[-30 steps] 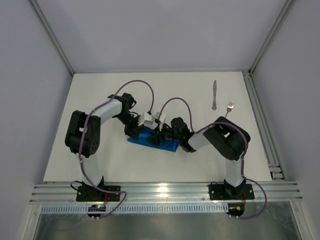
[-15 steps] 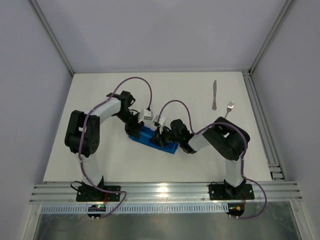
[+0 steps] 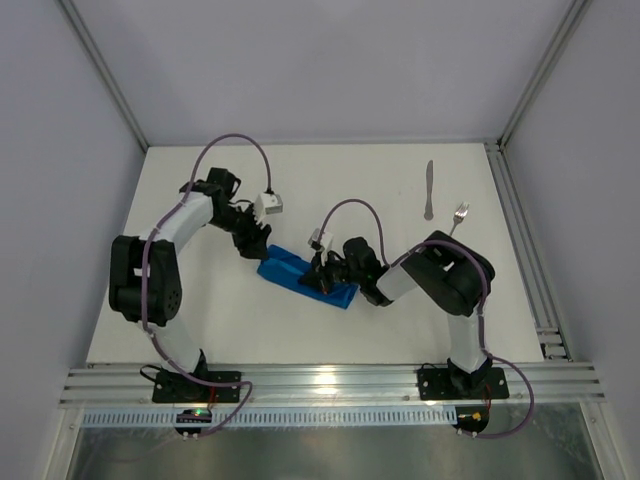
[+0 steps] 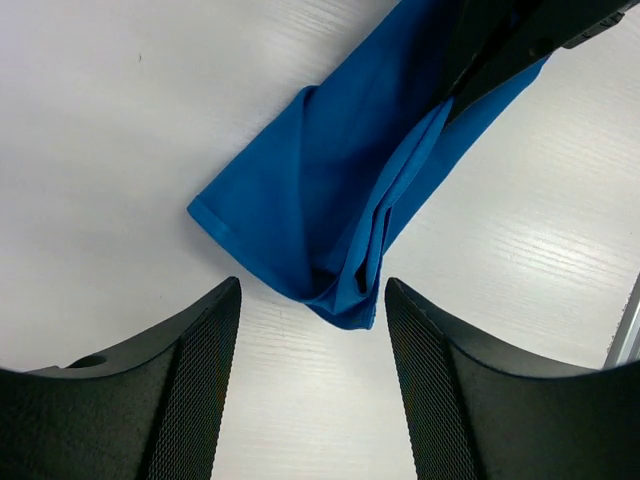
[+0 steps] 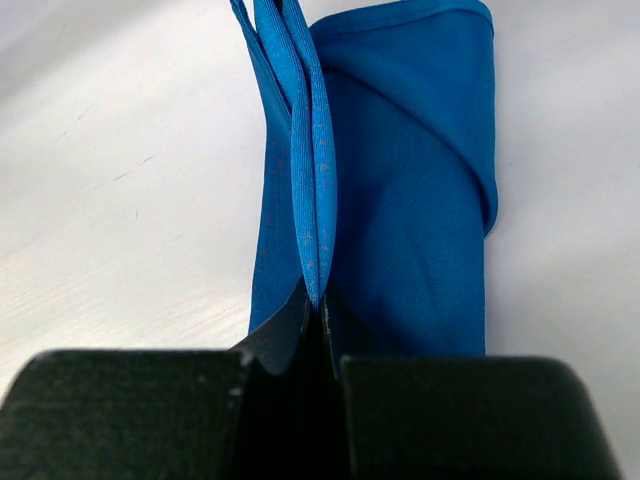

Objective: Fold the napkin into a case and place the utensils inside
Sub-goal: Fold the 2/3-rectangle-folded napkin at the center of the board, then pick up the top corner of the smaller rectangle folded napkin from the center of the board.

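The bright blue napkin (image 3: pixel 300 276) lies folded into a narrow strip on the white table (image 3: pixel 250 330), between the two arms. My right gripper (image 3: pixel 322 279) is shut on a raised fold of the napkin (image 5: pixel 312 200), pinching its layered edges upright. My left gripper (image 3: pixel 250 246) stands open just off the strip's left end, with that end of the napkin (image 4: pixel 330 200) lying loose ahead of the fingers (image 4: pixel 200 380). The knife (image 3: pixel 428 190) and the fork (image 3: pixel 459 217) lie side by side at the back right of the table.
A metal rail (image 3: pixel 520 240) runs along the table's right edge and another (image 3: pixel 320 382) along the near edge by the arm bases. Grey walls close in the left, back and right sides.
My left gripper has opened, let go of the napkin's left end and drawn back to the left. My right gripper has shut on the napkin's fold.
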Tool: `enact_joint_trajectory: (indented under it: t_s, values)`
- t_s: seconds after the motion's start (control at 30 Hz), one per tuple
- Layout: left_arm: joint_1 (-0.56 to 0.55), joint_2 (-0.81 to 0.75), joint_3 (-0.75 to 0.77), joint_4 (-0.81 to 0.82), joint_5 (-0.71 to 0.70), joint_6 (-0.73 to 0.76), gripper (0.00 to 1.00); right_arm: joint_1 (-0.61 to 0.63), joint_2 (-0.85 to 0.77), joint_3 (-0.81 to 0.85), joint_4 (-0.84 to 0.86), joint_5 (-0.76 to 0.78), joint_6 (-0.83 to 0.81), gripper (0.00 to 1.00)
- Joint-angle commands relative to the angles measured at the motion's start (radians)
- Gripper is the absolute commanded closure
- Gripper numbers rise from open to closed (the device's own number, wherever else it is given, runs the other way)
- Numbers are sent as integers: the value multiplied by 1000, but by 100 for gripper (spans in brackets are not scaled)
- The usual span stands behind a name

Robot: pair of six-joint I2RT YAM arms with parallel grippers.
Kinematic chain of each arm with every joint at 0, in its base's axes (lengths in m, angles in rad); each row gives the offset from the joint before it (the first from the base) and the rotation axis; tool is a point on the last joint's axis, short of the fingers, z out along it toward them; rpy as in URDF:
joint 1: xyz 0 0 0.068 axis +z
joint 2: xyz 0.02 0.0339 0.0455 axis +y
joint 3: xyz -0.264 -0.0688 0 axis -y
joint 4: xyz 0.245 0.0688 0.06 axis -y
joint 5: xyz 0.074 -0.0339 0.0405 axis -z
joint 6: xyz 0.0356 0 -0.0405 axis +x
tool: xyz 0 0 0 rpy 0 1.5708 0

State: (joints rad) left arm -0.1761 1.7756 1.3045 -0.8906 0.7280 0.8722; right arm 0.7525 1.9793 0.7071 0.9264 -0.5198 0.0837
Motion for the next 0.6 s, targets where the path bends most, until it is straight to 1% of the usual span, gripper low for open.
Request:
enact_joint_trajectory:
  t_s: [0.0, 0.1, 0.2, 0.27, 0.37, 0.4, 0.47, 0.5, 0.57]
  values:
    - [-6, -22, -39, -22, 42, 75, 38, -7, 30, 9, 31, -22, 14, 96]
    - [-13, -1, -56, -74, 44, 167, 38, -15, 35, 6, 54, -31, 37, 96]
    - [-16, 1, -77, -83, 39, 206, 38, -15, 36, 12, 48, -39, 39, 96]
    - [-16, 4, -77, -102, 40, 258, 38, -18, 36, 18, 38, -40, 36, 95]
    - [-16, 11, -86, -108, 30, 284, 38, -21, 38, 26, 25, -48, 37, 95]
    - [-16, 15, -90, -104, 25, 287, 40, -24, 41, 26, 25, -48, 37, 95]
    - [-22, 16, -103, -47, -7, 239, 46, -24, 41, 25, 25, -49, 36, 95]
    - [-25, 21, -105, -25, -19, 211, 59, -25, 39, 25, 22, -49, 30, 95]
    - [-28, 27, -100, 22, -38, 156, 72, -25, 35, 28, 5, -52, 22, 92]
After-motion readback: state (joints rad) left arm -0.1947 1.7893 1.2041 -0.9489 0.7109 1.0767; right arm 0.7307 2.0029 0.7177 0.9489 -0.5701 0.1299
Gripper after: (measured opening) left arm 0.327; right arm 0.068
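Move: The left end of the napkin's raised fold, which the left hand goes for, lies about 5 cm back, 1 cm right and 5 cm below it. The napkin's flat far-left corner is roughly 1 cm ahead, 4 cm right, 8 cm below; the right fingers, already pinching the fold, are about 7 cm back, 15 cm right, 6 cm lower. From the right hand, the fold's left end lies some 14 cm left, 3 cm ahead, about level. Left hand draws back about 4 cm, sinks 3, closing partway around the fold's left end; right keeps its pinch. ##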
